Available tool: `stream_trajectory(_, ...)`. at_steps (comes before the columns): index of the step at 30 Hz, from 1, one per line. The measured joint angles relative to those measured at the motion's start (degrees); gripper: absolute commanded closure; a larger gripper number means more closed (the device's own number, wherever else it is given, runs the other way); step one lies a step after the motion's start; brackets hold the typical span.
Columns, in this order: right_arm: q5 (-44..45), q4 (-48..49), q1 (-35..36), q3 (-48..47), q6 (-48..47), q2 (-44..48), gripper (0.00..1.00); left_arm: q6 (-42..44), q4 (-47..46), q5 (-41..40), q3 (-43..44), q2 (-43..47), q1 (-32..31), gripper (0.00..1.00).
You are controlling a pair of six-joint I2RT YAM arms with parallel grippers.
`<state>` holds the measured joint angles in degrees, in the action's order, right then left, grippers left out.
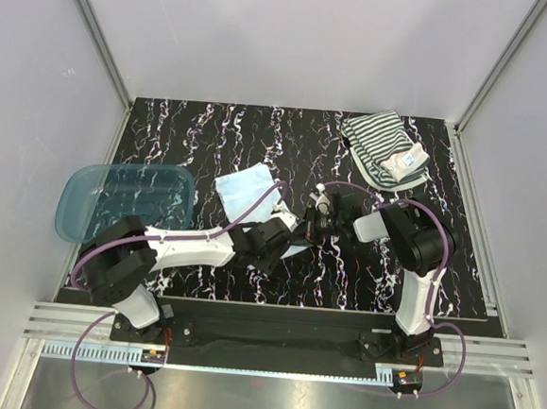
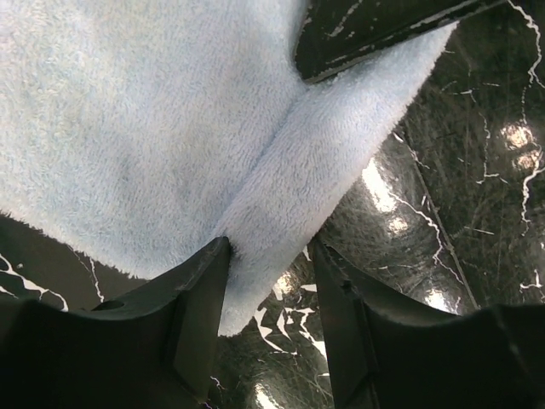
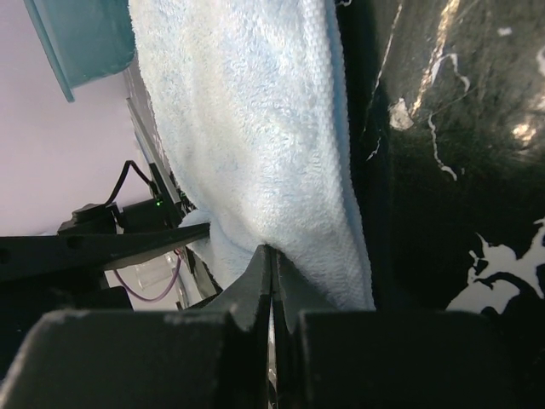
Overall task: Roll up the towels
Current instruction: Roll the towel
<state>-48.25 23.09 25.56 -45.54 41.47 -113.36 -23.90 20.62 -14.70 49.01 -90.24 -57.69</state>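
The light blue towel (image 1: 244,188) lies mid-table, with its near corner under both grippers. My right gripper (image 1: 308,228) is shut on that towel's edge, and the right wrist view shows the cloth (image 3: 255,128) pinched at the closed tips (image 3: 271,251). My left gripper (image 1: 290,234) stands open over a raised fold of the same towel (image 2: 128,111). The fold runs between its fingers (image 2: 269,245), touching the left one and clear of the right. The striped towel (image 1: 382,149) lies folded at the back right, away from both grippers.
A translucent blue plastic tub (image 1: 127,198) sits at the left edge of the black marbled mat (image 1: 213,133), and its rim shows in the right wrist view (image 3: 85,43). Grey walls enclose the table on three sides. The two wrists are close together over the near middle.
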Motion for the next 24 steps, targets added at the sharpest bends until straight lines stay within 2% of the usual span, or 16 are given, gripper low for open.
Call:
stream_trajectory(1, -0.1, 0.0, 0.0, 0.0, 0.0, 0.0, 1.00, -0.2, 0.0, -0.3, 0.0, 0.0, 0.0, 0.53)
stream_trajectory(2, -0.1, 0.0, 0.0, -0.1, 0.0, -0.1, 1.00, -0.5, 0.0, -0.6, 0.0, -0.1, 0.0, 0.61)
stream_trajectory(6, -0.3, 0.0, 0.0, -0.2, 0.0, -0.2, 1.00, -1.5, 0.2, -2.5, 0.2, -1.1, 0.0, 0.67)
stream_trajectory(11, -0.3, 0.0, 0.0, -0.2, 0.0, -0.2, 1.00, -2.4, 0.8, -3.4, 0.9, -1.9, 0.0, 0.61)
stream_trajectory(15, -0.3, -0.6, 0.0, -0.5, -0.1, -0.2, 1.00, -2.7, 1.8, -3.4, 2.3, -3.4, 0.0, 0.51)
stream_trajectory(17, -0.3, -1.5, 0.0, -0.8, -0.2, -0.2, 1.00, -2.7, 2.4, -3.4, 3.3, -4.4, -0.1, 0.51)
stream_trajectory(18, -0.3, -2.3, 0.0, -1.2, -0.3, -0.2, 1.00, -2.6, 2.8, -3.4, 3.8, -4.9, -0.2, 0.55)
stream_trajectory(19, -0.2, -3.2, 0.0, -1.6, -0.5, -0.2, 1.00, -2.6, 3.1, -3.6, 4.1, -5.1, -0.2, 0.65)
stream_trajectory(23, 1.7, -8.2, 0.0, -3.4, -2.0, 0.6, 1.00, -2.6, 4.3, -5.2, 5.0, -5.8, -0.1, 0.87)
stream_trajectory(24, 2.6, -10.2, 0.0, -3.9, -2.6, 1.3, 1.00, -2.5, 4.3, -5.4, 5.2, -6.1, -0.1, 0.89)
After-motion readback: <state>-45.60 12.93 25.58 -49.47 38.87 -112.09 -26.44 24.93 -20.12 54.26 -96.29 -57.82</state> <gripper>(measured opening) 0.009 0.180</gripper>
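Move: Between the left hand's half-open fingers lies the folded strip along the towel's near edge, about 1 cm ahead and 1 cm lower, close to the strip's left end. The towel's middle is some 9 cm ahead and 2 cm to the left; the right gripper's tips are roughly 5 cm ahead and 6 cm to the right. From the right hand, that part of the strip lies about 6 cm left and 4 cm back, at its own height. Easing about 1.5 cm forward and 1 cm down into the folded edge, the left hand partly closes, reopens to its earlier gap, then closes well in to pinch the strip near its left end, tilting some 5 degrees with its left side rising. The right fingers stay shut at the towel, shifting barely half a centimetre forward at the last. ##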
